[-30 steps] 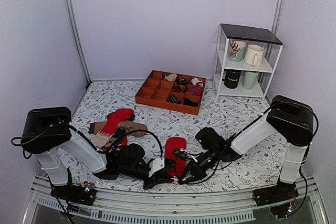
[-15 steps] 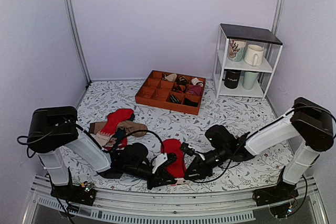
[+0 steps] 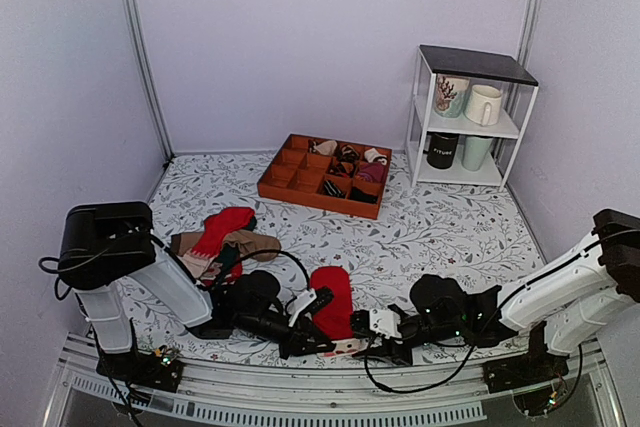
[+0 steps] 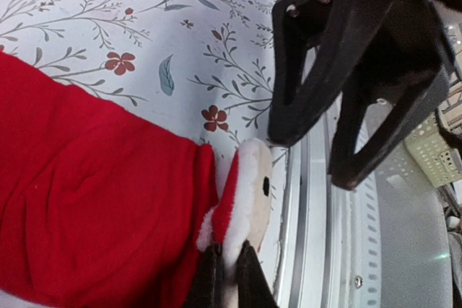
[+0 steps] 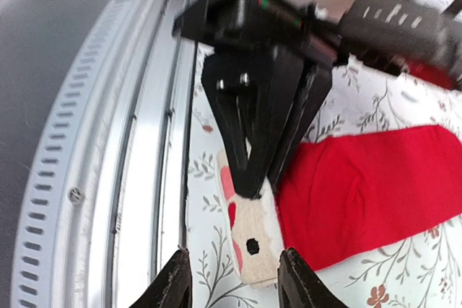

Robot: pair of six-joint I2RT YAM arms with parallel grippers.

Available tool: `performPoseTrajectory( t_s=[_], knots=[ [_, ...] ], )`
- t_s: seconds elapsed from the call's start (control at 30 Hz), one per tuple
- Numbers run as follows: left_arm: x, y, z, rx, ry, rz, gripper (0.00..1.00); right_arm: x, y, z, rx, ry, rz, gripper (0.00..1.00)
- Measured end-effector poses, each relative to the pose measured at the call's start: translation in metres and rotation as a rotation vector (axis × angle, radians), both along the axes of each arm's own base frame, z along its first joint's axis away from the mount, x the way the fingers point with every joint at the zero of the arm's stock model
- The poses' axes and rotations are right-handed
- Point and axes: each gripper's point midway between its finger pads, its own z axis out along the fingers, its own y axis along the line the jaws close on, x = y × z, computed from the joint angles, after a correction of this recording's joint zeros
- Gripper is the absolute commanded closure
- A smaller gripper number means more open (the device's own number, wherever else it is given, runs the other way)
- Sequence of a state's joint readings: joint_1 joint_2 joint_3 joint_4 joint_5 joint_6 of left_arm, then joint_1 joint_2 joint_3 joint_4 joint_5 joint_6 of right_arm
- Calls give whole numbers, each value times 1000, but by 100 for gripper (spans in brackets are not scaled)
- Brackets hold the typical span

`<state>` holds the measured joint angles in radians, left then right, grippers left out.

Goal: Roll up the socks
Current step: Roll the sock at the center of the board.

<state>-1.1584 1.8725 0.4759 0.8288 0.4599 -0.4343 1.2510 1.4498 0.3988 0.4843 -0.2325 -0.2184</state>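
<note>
The socks [image 3: 333, 302] lie flat on the flowered table near its front edge as a bright red pair, toes pointing away. Their whitish, red-striped cuff [image 4: 249, 192] is at the near end. My left gripper [image 4: 227, 268] is shut on that cuff, pinching it edge-up. The red body [image 4: 94, 200] spreads to the left of it. My right gripper [image 5: 234, 283] is open, low over the table. The end of the cuff [image 5: 253, 243] lies just beyond its fingertips [image 5: 177, 279], untouched. In the top view the left gripper [image 3: 318, 335] and right gripper [image 3: 380, 332] face each other across the cuff.
A mixed heap of socks [image 3: 222, 237] lies at the left. An orange divided tray [image 3: 300, 197] with rolled bundles stands at the back. A white shelf [image 3: 470, 117] with mugs is at the back right. The metal rail [image 3: 330, 397] runs right beside the cuff.
My right gripper has opened and let go of the socks. Its arm has drawn back right along the front edge. The left gripper stays shut on the cuff.
</note>
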Motion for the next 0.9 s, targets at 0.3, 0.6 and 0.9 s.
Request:
performPoseTrajectory(
  t_s=[0.3, 0.6, 0.9],
  knots=[
    [0, 0, -4, -1, 22, -12, 100, 6, 3, -25, -91, -74, -20, 60],
    [0, 0, -3, -7, 23, -15, 100, 11, 12, -35, -128, -77, -29, 84],
    [-2, 12, 4, 2, 5, -4, 95, 5, 25, -37, -134, 60, -64, 91]
  ],
)
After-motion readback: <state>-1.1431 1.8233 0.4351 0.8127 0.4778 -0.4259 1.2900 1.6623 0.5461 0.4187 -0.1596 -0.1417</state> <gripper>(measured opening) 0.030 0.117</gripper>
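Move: The right end of the sock's white rolled edge lies about 3 cm to the right hand's left, level with it fore and aft, and some 4 cm below. The left hand's fingertips already grip this roll about 4 cm farther left, so its right end is about 4 cm to the left hand's right. From the right hand, the red sock body spreads some 11 cm ahead and 6 cm left, and the metal table edge runs about 4 cm back. The right hand, open, sinks about 4 cm onto the right end of the rolled edge while working some 2.5 cm left towards the left gripper, its wrist tilting only slightly, and once low it closes its fingers and pinches the roll beside the other grip. The left hand keeps its shut fingers on the roll and holds nearly still, easing about 1 cm left only at the very end. ##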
